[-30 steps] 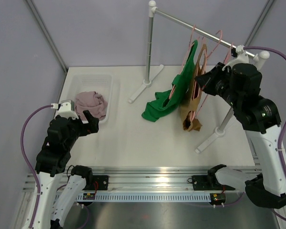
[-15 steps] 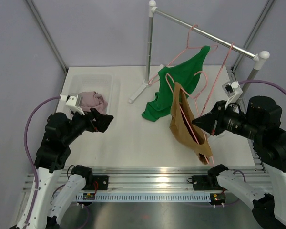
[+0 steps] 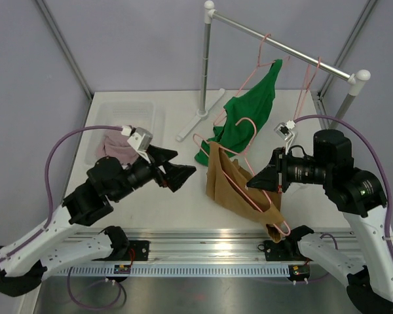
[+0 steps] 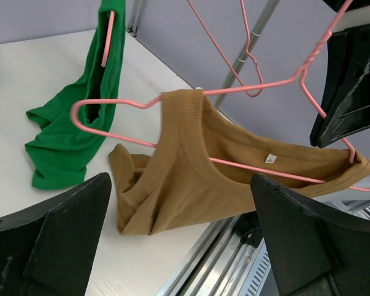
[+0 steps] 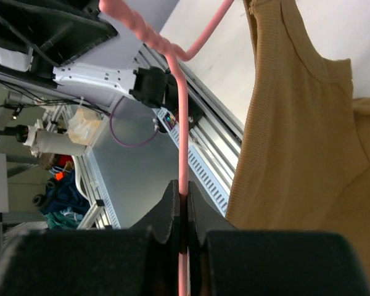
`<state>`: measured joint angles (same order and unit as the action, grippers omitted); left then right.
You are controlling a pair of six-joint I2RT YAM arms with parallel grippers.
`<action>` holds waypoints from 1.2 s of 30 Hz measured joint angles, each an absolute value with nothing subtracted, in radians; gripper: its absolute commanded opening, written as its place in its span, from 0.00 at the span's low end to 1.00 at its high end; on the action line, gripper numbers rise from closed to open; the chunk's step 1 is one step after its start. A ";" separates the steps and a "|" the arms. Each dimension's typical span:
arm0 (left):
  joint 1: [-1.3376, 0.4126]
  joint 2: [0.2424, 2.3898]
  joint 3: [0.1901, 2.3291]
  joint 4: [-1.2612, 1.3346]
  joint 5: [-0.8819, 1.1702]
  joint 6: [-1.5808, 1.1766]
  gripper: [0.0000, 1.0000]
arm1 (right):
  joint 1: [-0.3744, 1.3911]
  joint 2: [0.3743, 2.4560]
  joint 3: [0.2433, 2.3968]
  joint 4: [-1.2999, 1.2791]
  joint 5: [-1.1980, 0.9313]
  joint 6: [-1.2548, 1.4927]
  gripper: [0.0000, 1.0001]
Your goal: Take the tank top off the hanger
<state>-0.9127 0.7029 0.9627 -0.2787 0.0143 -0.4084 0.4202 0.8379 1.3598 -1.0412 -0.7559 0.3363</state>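
Observation:
A brown tank top [image 3: 226, 183] hangs on a pink hanger [image 3: 249, 125] that is off the rail and tilted above the table's front middle. My right gripper [image 3: 267, 179] is shut on the hanger's wire [image 5: 182, 123], with the brown cloth [image 5: 296, 123] beside its pinched jaws [image 5: 184, 200]. From the left, my left gripper [image 3: 183, 173] stands wide open, facing the tank top [image 4: 197, 179]. Its fingers [image 4: 68, 234] are just short of the cloth, not touching it. The hanger [image 4: 246, 89] runs through the top's neck and armholes.
A green tank top [image 3: 249, 111] hangs from another pink hanger on the rack's rail [image 3: 281, 46], its hem on the table. An empty pink hanger [image 3: 311, 78] stays on the rail. A clear bin [image 3: 128, 111] at the left holds a pinkish garment [image 3: 111, 145].
My right arm has carried the hanger with the brown tank top off the rail, down to the front middle. My left arm has swung right from the bin toward it, still open.

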 measured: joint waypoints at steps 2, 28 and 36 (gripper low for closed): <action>-0.986 0.752 0.972 -0.258 -0.067 -0.390 0.97 | 0.420 0.859 1.358 -1.010 -0.773 0.341 0.00; -1.082 1.052 1.034 -0.131 -0.410 -0.286 0.06 | 0.420 0.907 1.356 -0.887 -0.878 0.360 0.00; -1.081 1.060 1.052 -0.170 -0.578 -0.323 0.00 | 0.420 0.907 1.335 -0.888 -0.865 0.327 0.00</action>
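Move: The brown tank top's near-left shoulder strap hangs on the pink hanger some 9 cm to the left hand's right, 7 cm ahead and 6 cm below its open fingers. The hanger's bare end loop sticks out about 9 cm ahead and 5 cm right, equally low. The green tank top hangs beyond, roughly 20 cm ahead, 20 cm right and 10 cm lower. From the right hand, already gripping the hanger, the strap is about 12 cm left, 11 cm ahead and slightly lower. Forward, right and down, some 5–6 cm each way, the left hand reaches to the brown strap by the hanger's end, then closes its wide-open fingers fully and pinches it. It turns about 25 degrees counter-clockwise and finishes by drawing 2 cm back left and a little forward, towards the hanger's tip. The right hand keeps its grip on the hanger, first carrying it about 3 cm left, forward and up, then mostly holding. ##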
